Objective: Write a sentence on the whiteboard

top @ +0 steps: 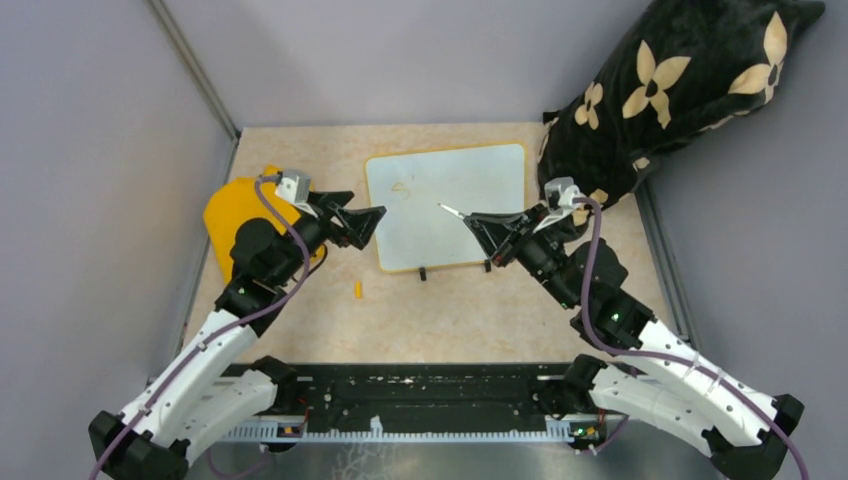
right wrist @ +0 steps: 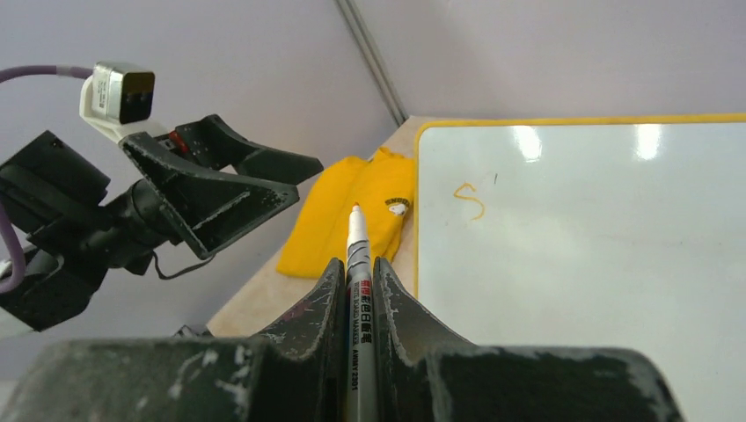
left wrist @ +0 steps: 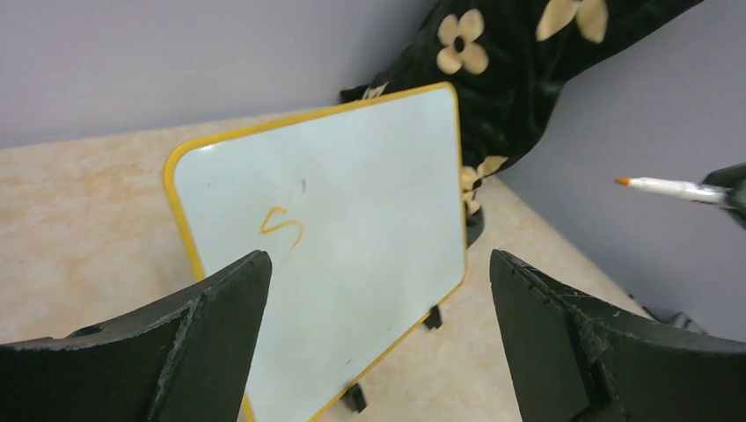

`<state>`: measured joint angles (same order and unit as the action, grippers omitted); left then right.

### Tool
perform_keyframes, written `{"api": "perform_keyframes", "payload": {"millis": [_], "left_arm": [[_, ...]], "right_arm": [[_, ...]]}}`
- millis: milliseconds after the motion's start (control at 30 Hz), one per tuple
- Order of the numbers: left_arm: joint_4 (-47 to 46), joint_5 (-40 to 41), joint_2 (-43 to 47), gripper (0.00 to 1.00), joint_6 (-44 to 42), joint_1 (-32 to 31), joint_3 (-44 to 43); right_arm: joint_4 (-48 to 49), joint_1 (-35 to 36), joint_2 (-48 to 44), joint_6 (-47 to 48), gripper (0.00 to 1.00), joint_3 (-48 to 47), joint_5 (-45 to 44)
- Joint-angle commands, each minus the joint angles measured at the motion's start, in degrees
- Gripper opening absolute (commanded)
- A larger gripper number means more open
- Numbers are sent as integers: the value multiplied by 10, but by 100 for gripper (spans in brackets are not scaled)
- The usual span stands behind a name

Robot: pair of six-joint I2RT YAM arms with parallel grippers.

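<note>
The whiteboard (top: 447, 205) lies in the middle of the table, white with a thin yellow frame and two black feet at its near edge. Of the sentence, a single orange letter S (top: 402, 187) shows near the board's upper left. My left gripper (top: 372, 218) hovers at the board's left edge, open and holding nothing; its wrist view looks between the wide jaws at the whiteboard (left wrist: 352, 229) and the S (left wrist: 281, 226). My right gripper (top: 478, 222) is shut on a silver marker (right wrist: 358, 255), whose orange tip hangs over the board's middle, apart from the S (right wrist: 469, 200).
A yellow cloth (top: 235, 215) lies left of the board, under the left arm. A small orange cap (top: 358, 290) rests on the table near the board's lower left corner. A black cushion with cream flowers (top: 680, 90) leans in the back right corner. Grey walls enclose the table.
</note>
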<state>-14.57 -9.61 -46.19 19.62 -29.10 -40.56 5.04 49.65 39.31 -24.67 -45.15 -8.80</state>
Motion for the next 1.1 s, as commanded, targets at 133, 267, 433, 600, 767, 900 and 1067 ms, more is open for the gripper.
{"api": "perform_keyframes", "payload": {"millis": [133,267,433,600,767,900,1067], "left_arm": [[60,57,-17,99,-93,4,12],[65,40,-29,99,-115,10,22],[50,-61,-63,99,-40,87,33],[-89,-263,-122,99,74,175,60],[-166,-369,-208,99,92,197,33],[-181,-392,-251,99,64,221,23],[-178,-325,-276,99,85,241,17]], "right_arm": [[73,-18,-2,36,0,19,61],[37,-49,20,21,0,8,70],[6,-49,24,29,0,2,29],[-5,-48,22,38,0,4,19],[8,-48,14,44,0,13,30],[10,-49,8,48,0,17,35],[9,-48,-1,58,0,24,38]]}}
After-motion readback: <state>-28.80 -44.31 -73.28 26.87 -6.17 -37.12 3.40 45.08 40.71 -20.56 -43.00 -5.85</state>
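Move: The whiteboard leans on its stand with its left edge roughly 17 cm ahead of the empty left hand, about 1 cm to its left and some 23 cm below; its middle is 15 cm to the hand's right and equally far ahead. The yellow cap lies about 4 cm ahead, 6 cm left and 33 cm down. From the right hand, holding the uncapped marker, the board's middle is about 23 cm ahead, 4 cm left and 26 cm lower. Towards the whiteboard's left edge the open left hand sinks about 13 cm, also working some 7 cm forward, while its fingers tip down about 20 degrees and finally swing a little clockwise to face the edge; it stops short of touching. The marker stays gripped in the right hand, which eases down 3 to 4 cm and slightly forward towards the board, rolling a little. ##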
